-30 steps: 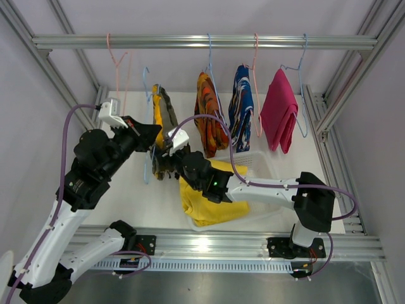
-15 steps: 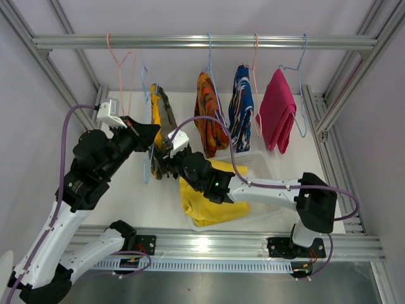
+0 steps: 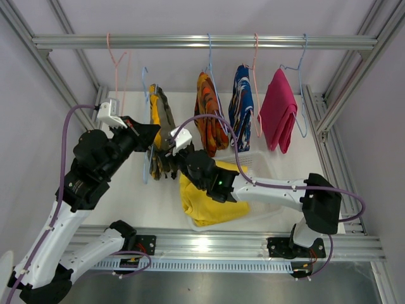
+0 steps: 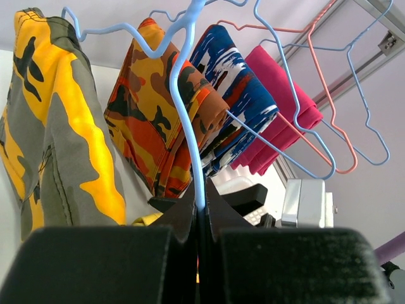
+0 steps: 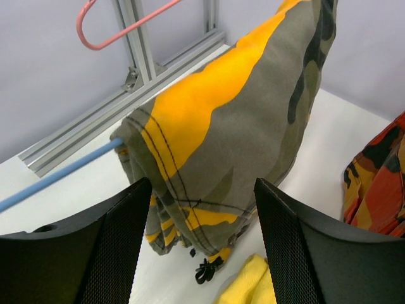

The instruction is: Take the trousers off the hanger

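Observation:
The yellow-grey camouflage trousers hang folded over a light blue hanger that is off the rail. My left gripper is shut on that hanger's wire, with the trousers to its right. My right gripper is open, and its fingers stand on either side of the trousers' lower end without pinching it. The hanger's bar pokes out of the fold. In the top view the right gripper sits at the right of the cloth's lower end.
Orange-black, blue-white-red and magenta trousers hang on hangers from the top rail. Plain yellow trousers lie in a white basket. An empty pink hanger hangs at the left.
My right arm has shifted slightly to the right, staying at the lower end of the camouflage trousers. The left arm and the hanger have barely moved.

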### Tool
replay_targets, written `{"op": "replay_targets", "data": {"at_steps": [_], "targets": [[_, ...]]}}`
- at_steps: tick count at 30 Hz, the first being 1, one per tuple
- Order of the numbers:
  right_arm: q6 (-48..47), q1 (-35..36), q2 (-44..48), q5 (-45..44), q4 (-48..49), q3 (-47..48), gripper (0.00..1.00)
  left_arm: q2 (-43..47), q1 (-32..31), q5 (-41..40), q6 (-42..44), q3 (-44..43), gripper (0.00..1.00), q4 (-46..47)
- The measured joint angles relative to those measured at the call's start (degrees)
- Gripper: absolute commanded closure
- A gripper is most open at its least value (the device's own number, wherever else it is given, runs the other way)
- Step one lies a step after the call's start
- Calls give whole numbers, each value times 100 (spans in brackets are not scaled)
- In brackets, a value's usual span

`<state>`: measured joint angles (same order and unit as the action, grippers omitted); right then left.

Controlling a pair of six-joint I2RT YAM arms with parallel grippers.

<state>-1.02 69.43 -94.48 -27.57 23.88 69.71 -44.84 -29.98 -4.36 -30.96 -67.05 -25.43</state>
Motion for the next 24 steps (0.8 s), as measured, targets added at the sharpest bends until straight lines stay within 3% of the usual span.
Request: {"op": "replay_targets", "data": {"at_steps": [18, 24], "targets": [[-319, -321, -767, 105, 46, 815, 28, -4, 28, -48, 2, 63, 100, 81], [-514, -332, -1027, 61, 468, 857, 34, -28, 33, -61, 0, 63, 100, 85]]}}
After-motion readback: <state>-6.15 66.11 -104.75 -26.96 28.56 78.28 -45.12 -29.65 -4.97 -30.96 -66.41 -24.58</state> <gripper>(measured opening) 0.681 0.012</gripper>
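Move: The camouflage trousers hang on the blue hanger ahead of the open right gripper, their middle some 8 cm forward, 4 cm to its left and about level with it. The orange trousers hang about 14 cm ahead and 11 cm right of that gripper; the yellow trousers lie in the basket some 10 cm back, 13 cm right and 25 cm below. From the left gripper, the camouflage trousers' middle lies about 8 cm ahead, 4 cm left and 10 cm below. Send the open right gripper forward and somewhat left, about 5 cm in all, keeping its height, so that its fingers come round the near end of the camouflage trousers beside the tip of the blue bar. Keep the fingers wide and don't grip yet. Hold the blue hanger still, in the shut left gripper. ##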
